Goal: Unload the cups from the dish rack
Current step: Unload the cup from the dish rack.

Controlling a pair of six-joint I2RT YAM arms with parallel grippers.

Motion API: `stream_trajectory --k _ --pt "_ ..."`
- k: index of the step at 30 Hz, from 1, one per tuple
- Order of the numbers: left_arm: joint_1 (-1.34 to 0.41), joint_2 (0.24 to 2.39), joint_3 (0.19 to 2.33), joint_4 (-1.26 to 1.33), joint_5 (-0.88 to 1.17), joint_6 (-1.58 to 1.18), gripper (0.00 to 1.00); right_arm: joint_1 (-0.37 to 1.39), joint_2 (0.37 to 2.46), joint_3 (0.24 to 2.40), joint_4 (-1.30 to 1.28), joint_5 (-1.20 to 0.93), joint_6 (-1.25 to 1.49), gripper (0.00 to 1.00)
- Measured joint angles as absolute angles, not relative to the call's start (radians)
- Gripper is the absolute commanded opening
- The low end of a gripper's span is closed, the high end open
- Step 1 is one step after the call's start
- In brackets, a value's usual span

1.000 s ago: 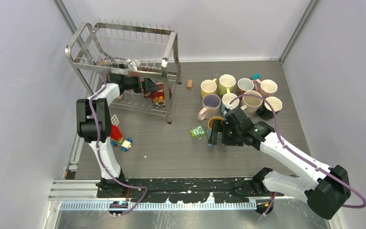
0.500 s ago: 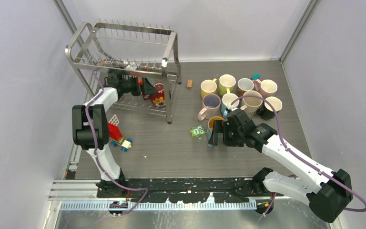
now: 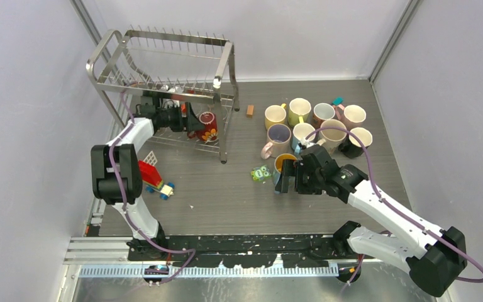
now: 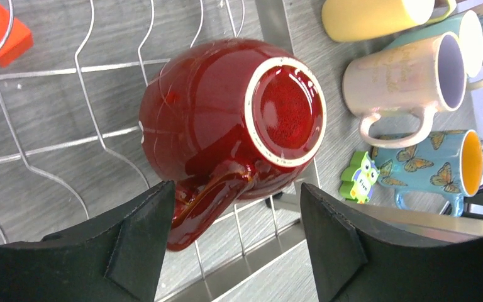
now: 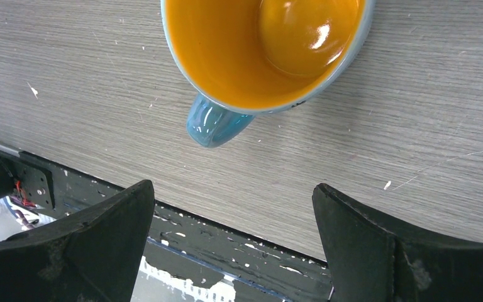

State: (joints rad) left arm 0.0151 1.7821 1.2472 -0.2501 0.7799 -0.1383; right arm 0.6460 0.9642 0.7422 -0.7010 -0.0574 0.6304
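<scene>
The steel dish rack (image 3: 163,63) stands at the back left. On its lower tier stands a dark red cup (image 3: 208,126) upside down, base towards the left wrist camera (image 4: 226,119). My left gripper (image 3: 192,119) reaches into that tier, jaws open (image 4: 236,204), with the cup's handle (image 4: 207,195) against the left finger and a gap to the right one. Several pastel cups (image 3: 314,123) stand on the table at the right. My right gripper (image 3: 283,181) hangs open (image 5: 233,195) just in front of a teal cup with an orange inside (image 5: 270,50), holding nothing.
A green owl block (image 3: 261,172) lies left of the teal cup. A small orange block (image 3: 249,110) sits beside the rack, and red toy blocks (image 3: 154,179) lie near the left arm. Rack wires (image 4: 100,145) surround the red cup. The table's front edge (image 5: 226,233) runs in front of the right gripper.
The left gripper's jaws have narrowed around the red cup's handle, and the left arm's elbow has swung left. The right arm has hardly moved.
</scene>
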Motion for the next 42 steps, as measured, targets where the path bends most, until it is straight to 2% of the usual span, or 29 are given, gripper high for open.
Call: stream_trajectory --k 16,27,35,42 --pt "-0.019 1.714 1.186 -0.375 0.619 -0.050 0.49 0.646 0.936 0.740 -0.688 -0.077 0.630 1.00" --pt "-0.089 1.703 1.159 -0.376 0.479 -0.025 0.45 0.646 0.936 0.740 -0.688 -0.078 0.630 1.00" --pt "-0.118 1.701 1.148 -0.367 0.392 -0.019 0.26 0.646 0.936 0.740 -0.688 -0.077 0.630 1.00" --pt "-0.144 1.693 1.141 -0.339 0.343 -0.026 0.00 0.646 0.936 0.740 -0.688 -0.077 0.631 1.00"
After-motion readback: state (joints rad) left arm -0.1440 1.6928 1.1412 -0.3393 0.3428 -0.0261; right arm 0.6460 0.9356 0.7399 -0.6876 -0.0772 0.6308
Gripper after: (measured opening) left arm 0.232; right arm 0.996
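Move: The red mug stands upside down on the rack's lower shelf, its middle about 5 cm to the left hand's right, 1 cm back and 5 cm below. The small orange block lies on the table, some 19 cm right of the left hand, 4 cm ahead and 13 below; the purple-lined mug is 28 cm right, 6 back and 9 below. From the right hand the red mug is roughly 17 cm ahead, 26 left and 4 below. The left hand sinks about 5 cm, drawing back 3 and tipping steeper downward, and pinches the red mug's handle. ##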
